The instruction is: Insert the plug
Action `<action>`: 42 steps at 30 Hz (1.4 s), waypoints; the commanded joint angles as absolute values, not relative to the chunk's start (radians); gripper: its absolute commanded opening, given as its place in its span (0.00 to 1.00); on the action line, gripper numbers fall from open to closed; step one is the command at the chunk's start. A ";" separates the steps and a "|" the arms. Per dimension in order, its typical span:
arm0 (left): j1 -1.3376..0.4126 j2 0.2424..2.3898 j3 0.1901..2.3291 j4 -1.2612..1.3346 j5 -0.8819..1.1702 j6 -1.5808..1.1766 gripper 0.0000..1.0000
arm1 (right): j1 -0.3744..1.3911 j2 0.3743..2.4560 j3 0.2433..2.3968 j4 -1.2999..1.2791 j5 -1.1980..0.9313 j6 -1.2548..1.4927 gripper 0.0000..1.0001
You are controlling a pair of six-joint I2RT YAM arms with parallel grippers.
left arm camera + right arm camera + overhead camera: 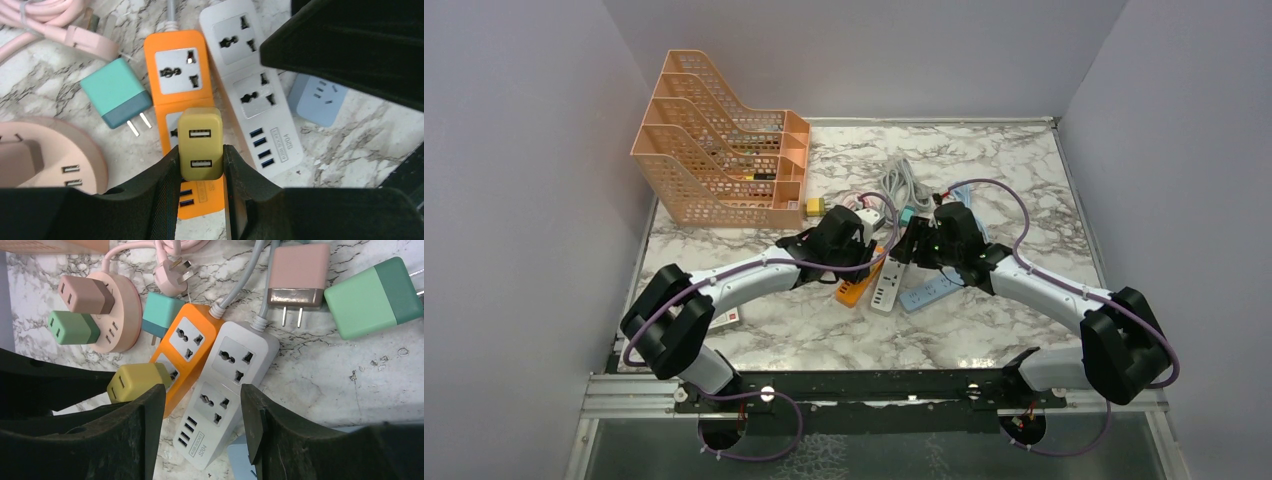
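Observation:
My left gripper (201, 165) is shut on a yellow plug (201, 144), a small two-port USB charger. The plug hangs over the second socket of the orange power strip (177, 70); its prongs are hidden beneath it. In the right wrist view the yellow plug (135, 381) sits against the orange power strip (192, 345) at that socket. My right gripper (202, 400) is open, one finger on each side of the white power strip's (235, 355) USB end. From above, the left gripper (854, 255) and right gripper (914, 245) are close together over the strips.
A teal charger (116, 92) lies left of the orange strip, and a pink round hub (117, 315) holds two plugs. A blue strip (929, 292), a green charger (372, 297) and a pink charger (299, 275) lie to the right. A peach file rack (724, 150) stands back left.

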State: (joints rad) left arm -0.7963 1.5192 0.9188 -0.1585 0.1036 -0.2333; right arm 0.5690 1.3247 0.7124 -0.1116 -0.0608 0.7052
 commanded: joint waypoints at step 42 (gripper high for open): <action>-0.926 1.526 0.870 -0.604 -0.086 -0.405 0.08 | 0.558 1.332 0.798 -0.197 -0.001 0.703 0.53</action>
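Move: The left hand already holds the yellow plug over the orange strip; the strip's nearer socket lies about 1 cm ahead of it, 2 cm to the right and 4 cm below. The white strip's middle is some 7 cm right and 4 cm back, the teal plug about 2 cm ahead and 4 cm left, the round strip 2 cm ahead and 12 cm left, all some 6 cm down. From the right hand, that socket lies about 10 cm left, 4 cm back and 5 cm below. Down about 2 cm onto the orange strip's nearer socket, the left hand tips its left side up some 10 degrees so the yellow plug stands more upright, fingers still shut on it. Then it sweeps back and left, roughly 5 cm each way in all, turning slightly counter-clockwise and dragging the strip under the plug away from the white strip. ##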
